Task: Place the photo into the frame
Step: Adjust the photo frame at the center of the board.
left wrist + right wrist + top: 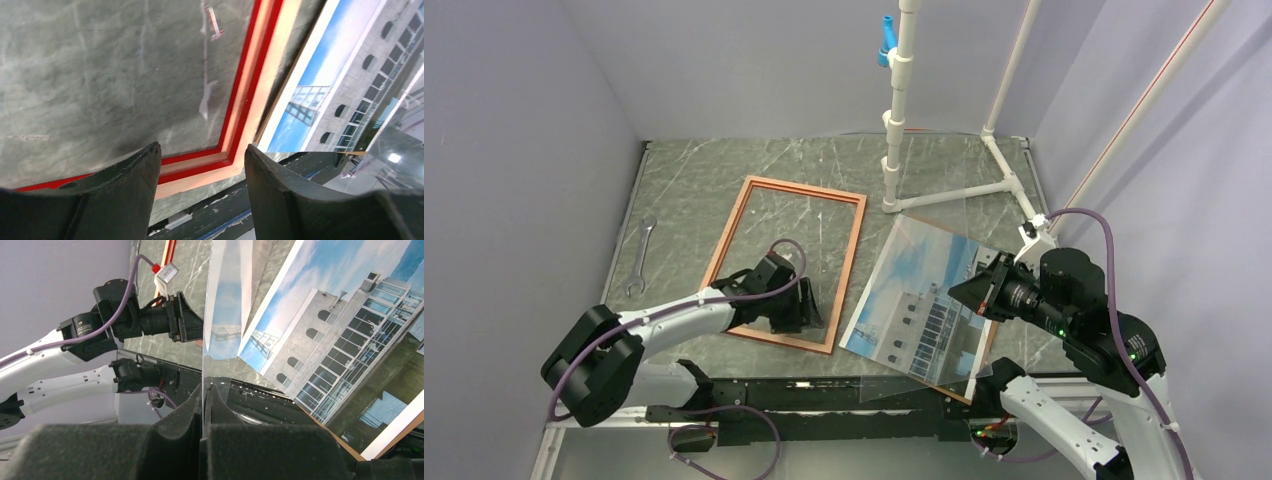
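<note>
The frame [804,189] lies flat on the marble table, orange-brown face up, its red inner edge [235,105] showing in the left wrist view. My left gripper [799,315] hangs just over the frame's near right corner [232,161], fingers [145,175] apart with nothing between them. The photo [904,300] of a white building under blue sky lies face up to the right of the frame, on a brown backing board [954,392]. My right gripper [969,290] is shut on a clear pane [919,235], held tilted above the photo [340,340] and seen edge-on [202,340] between the jaws.
A wrench [640,255] lies at the table's left edge. A white pipe stand [894,150] with a blue clip [885,40] rises at the back, its foot reaching toward the right wall. A black rail [824,395] runs along the near edge.
</note>
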`<state>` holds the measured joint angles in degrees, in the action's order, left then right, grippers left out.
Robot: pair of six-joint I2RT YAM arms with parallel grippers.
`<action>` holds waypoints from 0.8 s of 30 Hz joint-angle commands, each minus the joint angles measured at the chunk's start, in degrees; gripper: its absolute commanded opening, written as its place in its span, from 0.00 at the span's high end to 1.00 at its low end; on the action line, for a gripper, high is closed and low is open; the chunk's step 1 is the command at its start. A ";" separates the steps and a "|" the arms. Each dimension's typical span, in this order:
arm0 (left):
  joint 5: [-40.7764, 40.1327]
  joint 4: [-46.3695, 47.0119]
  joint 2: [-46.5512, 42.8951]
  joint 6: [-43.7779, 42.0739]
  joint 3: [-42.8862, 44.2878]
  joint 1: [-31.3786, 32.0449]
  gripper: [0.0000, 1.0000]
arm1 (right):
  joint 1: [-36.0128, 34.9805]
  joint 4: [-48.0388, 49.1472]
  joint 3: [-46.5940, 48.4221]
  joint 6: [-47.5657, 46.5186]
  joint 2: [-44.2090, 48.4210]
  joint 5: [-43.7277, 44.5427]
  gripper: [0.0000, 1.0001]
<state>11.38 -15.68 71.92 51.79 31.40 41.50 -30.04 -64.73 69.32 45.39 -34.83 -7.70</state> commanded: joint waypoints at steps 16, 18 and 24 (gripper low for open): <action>-9.65 -10.54 26.76 -3.92 27.42 5.79 0.55 | -0.02 0.33 1.37 -1.56 0.77 3.04 1.00; -9.66 -11.63 28.86 -4.01 29.36 5.73 0.63 | -0.06 -0.31 1.64 -1.76 0.87 3.57 1.00; -8.14 -11.31 32.94 -4.46 33.88 4.25 0.91 | -0.01 -0.98 1.50 -2.12 1.08 4.41 1.00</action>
<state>4.21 -26.11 101.89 48.03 62.22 46.96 -30.04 -66.35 68.97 44.12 -34.74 -4.60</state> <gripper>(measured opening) 0.194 0.007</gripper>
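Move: The right rail of the photo frame, at the spot to be gripped, lies about 6 cm ahead of the left hand and 7 cm to its right, a couple of centimetres lower. The frame's near-right corner is about 4 cm back and 5 cm right of the hand; the photo's middle is some 22 cm right and 5 cm ahead. From the right hand, that rail spot lies roughly 10 cm ahead, 17 cm left and 28 cm below. Right and forward together, the left hand hops from beside the near-right corner to farther up the photo frame's right rail, about 10 cm in all. It first lifts some 2.5 cm, then sinks about 4 cm while the wrist rolls around 10 degrees. The half-open fingers close in on the way down and pinch the rail from both sides. ##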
